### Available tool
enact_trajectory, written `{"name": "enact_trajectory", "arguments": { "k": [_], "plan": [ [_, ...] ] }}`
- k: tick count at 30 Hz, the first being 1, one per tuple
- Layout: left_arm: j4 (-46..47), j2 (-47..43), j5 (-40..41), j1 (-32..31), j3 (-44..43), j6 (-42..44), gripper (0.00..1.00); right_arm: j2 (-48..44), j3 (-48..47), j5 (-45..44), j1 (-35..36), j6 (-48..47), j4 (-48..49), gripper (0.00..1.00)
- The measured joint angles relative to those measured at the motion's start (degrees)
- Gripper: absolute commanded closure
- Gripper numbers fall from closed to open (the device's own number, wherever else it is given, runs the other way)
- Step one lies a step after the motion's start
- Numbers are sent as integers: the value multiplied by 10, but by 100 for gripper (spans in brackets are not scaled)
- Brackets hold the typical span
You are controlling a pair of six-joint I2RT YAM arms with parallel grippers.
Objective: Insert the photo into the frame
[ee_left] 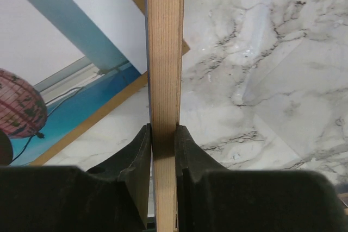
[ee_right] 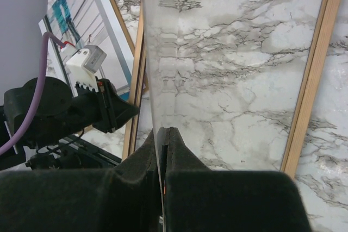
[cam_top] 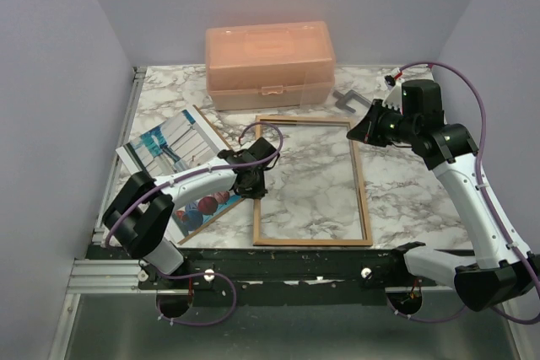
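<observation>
The frame (cam_top: 364, 200) lies tan wood side up in the middle of the table. My left gripper (cam_top: 251, 179) is shut on its left rail (ee_left: 165, 52); the jaws press both sides of the wood. The photo (cam_top: 173, 145) lies picture up to the left of the frame, on the brown backing board (cam_top: 221, 208). Its blue water and a pink balloon show in the left wrist view (ee_left: 54, 58). My right gripper (cam_top: 361, 130), at the frame's far right corner, is shut on the edge of a thin clear pane (ee_right: 155, 69) that it holds up above the frame.
A peach plastic box (cam_top: 270, 65) stands at the back, behind the frame. A small grey metal bracket (cam_top: 346, 100) lies to its right. Lavender walls close in the left, right and back. The left arm shows in the right wrist view (ee_right: 65, 112).
</observation>
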State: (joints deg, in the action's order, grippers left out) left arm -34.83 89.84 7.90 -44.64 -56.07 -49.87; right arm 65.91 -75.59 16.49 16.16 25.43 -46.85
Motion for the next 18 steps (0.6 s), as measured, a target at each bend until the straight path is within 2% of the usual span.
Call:
{"name": "enact_trajectory", "arguments": {
  "k": [5, 7, 10, 12, 14, 18],
  "plan": [
    [2, -26, 0, 18, 31, 24, 98, 2, 0, 15, 0, 0, 1, 99],
    [6, -28, -1, 26, 41, 35, 84, 3, 0, 23, 0, 0, 4, 99],
    [9, -28, -2, 31, 46, 43, 56, 7, 0, 31, 0, 0, 7, 99],
    [12, -28, -4, 31, 45, 49, 44, 9, 0, 38, 0, 0, 9, 99],
    [15, -28, -5, 31, 44, 52, 38, 11, 0, 42, -1, 0, 10, 99],
    [18, -29, -6, 31, 44, 56, 37, 13, 0, 51, -1, 0, 8, 99]
  ]
}}
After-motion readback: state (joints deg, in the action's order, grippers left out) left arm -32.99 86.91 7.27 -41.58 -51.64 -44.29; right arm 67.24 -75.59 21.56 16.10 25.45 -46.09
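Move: The photo lies to the left hand's left, its middle about 20 cm left, 4 cm ahead and 4 cm down; its nearest corner peeks out under the gripped bar, some 4 cm ahead and 2 cm right. The frame, pinched by its left bar, has its middle about 16 cm right and 4 cm ahead. From the raised right hand, the photo's middle is roughly 50 cm left, level fore-and-aft and 27 cm lower. The frame, still pinched by its left bar, is drawn leftward nearly 3 cm by the left hand, farther over the photo's corner, and lowered about 1 cm; then the left fingers open wide and let go, staying astride the bar. The right hand keeps the clear sheet up high, following some 1.5 cm left with a slight counter-clockwise turn. ##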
